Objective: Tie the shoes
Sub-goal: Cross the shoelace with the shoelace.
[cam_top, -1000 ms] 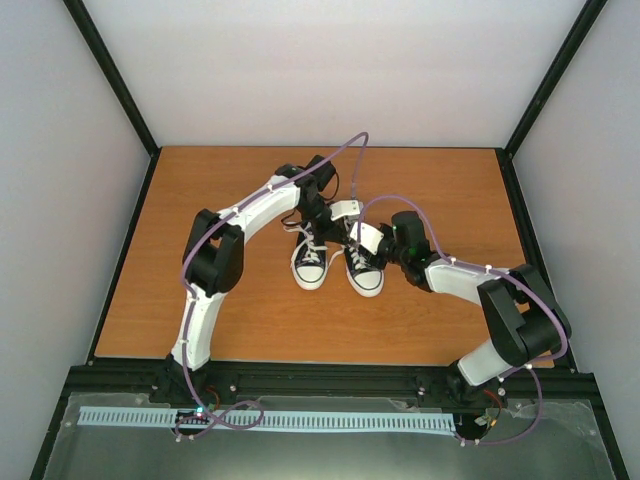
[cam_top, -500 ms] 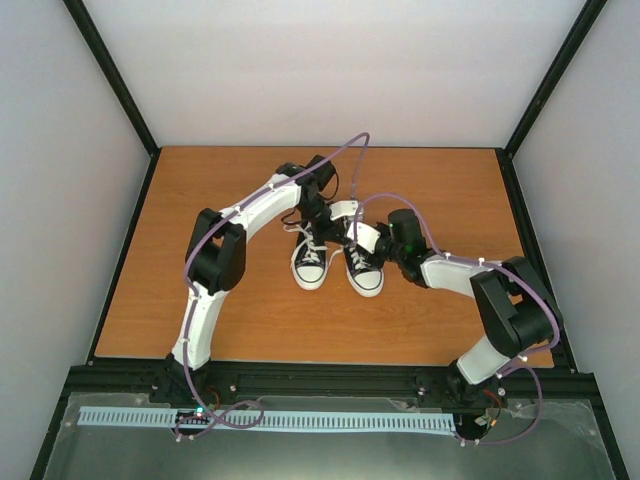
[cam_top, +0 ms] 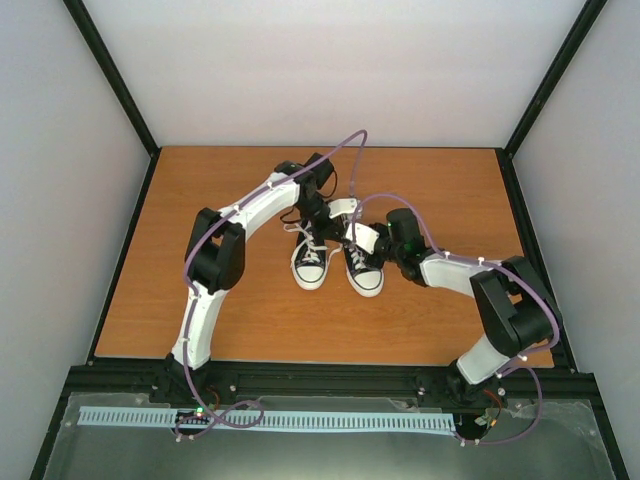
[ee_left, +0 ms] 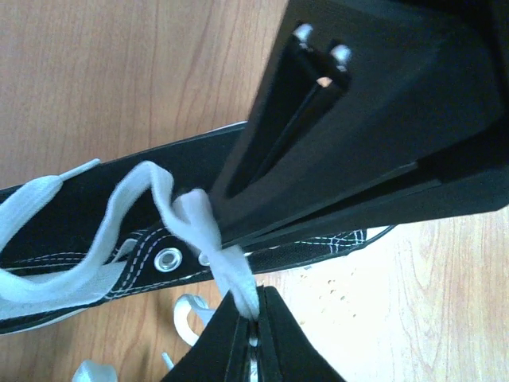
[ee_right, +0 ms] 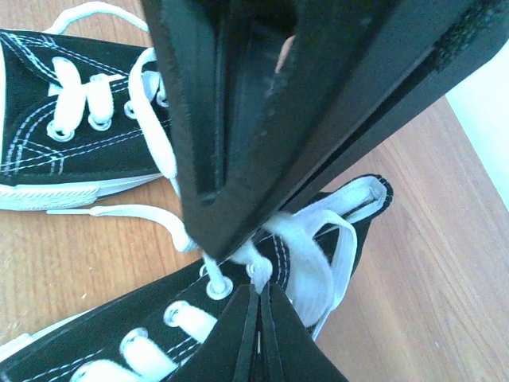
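Observation:
Two black shoes with white toe caps, the left shoe (cam_top: 310, 264) and the right shoe (cam_top: 364, 270), stand side by side mid-table, toes toward the arms. My left gripper (cam_top: 322, 222) hovers over their heel ends. In its wrist view, the left gripper (ee_left: 253, 309) is shut on a white lace (ee_left: 195, 219) that runs up from a shoe's (ee_left: 87, 231) top eyelets. From the right, my right gripper (cam_top: 350, 234) reaches in. Seen from that wrist, the right gripper (ee_right: 258, 285) is shut on a lace strand (ee_right: 274, 231) at the top eyelets of the near shoe (ee_right: 119, 342).
The other shoe (ee_right: 71, 135) lies at the upper left of the right wrist view, with a loose lace end (ee_right: 119, 212) on the wood between the two. Black frame posts and grey walls bound the wooden table (cam_top: 200, 310).
My right gripper's jaws have closed onto the lace strand, and that arm has edged slightly left toward the shoes. The left arm has barely moved.

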`<state>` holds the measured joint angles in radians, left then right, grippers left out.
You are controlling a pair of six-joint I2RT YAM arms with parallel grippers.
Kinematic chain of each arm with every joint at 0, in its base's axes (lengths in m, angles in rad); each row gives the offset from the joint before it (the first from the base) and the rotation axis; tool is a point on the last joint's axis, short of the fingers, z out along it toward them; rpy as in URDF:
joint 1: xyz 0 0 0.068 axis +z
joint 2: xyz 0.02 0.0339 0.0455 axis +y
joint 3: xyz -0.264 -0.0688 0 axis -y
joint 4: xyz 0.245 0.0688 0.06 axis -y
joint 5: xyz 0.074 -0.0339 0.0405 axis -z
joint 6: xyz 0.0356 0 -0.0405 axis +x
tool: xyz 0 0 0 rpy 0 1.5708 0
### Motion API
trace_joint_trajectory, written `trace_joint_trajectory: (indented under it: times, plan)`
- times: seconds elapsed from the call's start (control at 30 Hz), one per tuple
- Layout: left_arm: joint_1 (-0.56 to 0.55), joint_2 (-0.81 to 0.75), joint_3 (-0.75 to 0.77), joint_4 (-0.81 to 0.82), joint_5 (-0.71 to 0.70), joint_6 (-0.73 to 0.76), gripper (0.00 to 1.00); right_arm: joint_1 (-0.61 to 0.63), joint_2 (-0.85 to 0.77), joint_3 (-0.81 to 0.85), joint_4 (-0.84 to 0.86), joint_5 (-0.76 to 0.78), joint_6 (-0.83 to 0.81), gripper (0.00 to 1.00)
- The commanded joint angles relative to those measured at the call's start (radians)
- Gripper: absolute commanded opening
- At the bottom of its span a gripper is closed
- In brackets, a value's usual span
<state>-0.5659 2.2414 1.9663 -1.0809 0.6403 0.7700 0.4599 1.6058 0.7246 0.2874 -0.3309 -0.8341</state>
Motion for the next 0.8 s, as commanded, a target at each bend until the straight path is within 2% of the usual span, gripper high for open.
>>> trace_joint_trajectory:
  times: [0.0, 0.13, 0.33, 0.53, 0.77]
  plan:
    - [0.023, 0.016, 0.049, -0.007, 0.021, -0.024, 0.07, 0.006, -0.073, -0.006, -0.086, -0.002, 0.012, 0.03]
    - [0.026, 0.01, 0.033, 0.01, -0.001, -0.035, 0.22, 0.006, -0.099, 0.025, -0.197, 0.014, 0.066, 0.03]
    - [0.026, -0.01, 0.006, 0.023, -0.012, -0.045, 0.28, 0.006, -0.101, 0.102, -0.319, 0.018, 0.158, 0.03]
    - [0.026, -0.059, -0.051, 0.035, -0.017, -0.019, 0.55, 0.006, -0.111, 0.18, -0.429, -0.046, 0.32, 0.03]
    - [0.026, -0.116, -0.112, 0.041, -0.029, -0.019, 0.57, -0.006, -0.084, 0.29, -0.643, -0.128, 0.548, 0.03]
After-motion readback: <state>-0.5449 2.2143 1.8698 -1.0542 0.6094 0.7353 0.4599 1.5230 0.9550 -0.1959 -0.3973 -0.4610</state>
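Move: Both hands already pinch the shoelace at their fingertips, above the ankle-side eyelets of the right shoe. The right hand's pinched bit lies about 3 cm to the right of the left hand's fingertips and 1 cm ahead. From the left hand, the right shoe's middle is some 3 cm right, 4 cm back and 6 cm below; the left shoe's is about 8 cm left, 3 cm back, equally low. Left fingers release the shoelace, sinking some 2 cm, while the right, still pinching it, rises about 4 cm. ##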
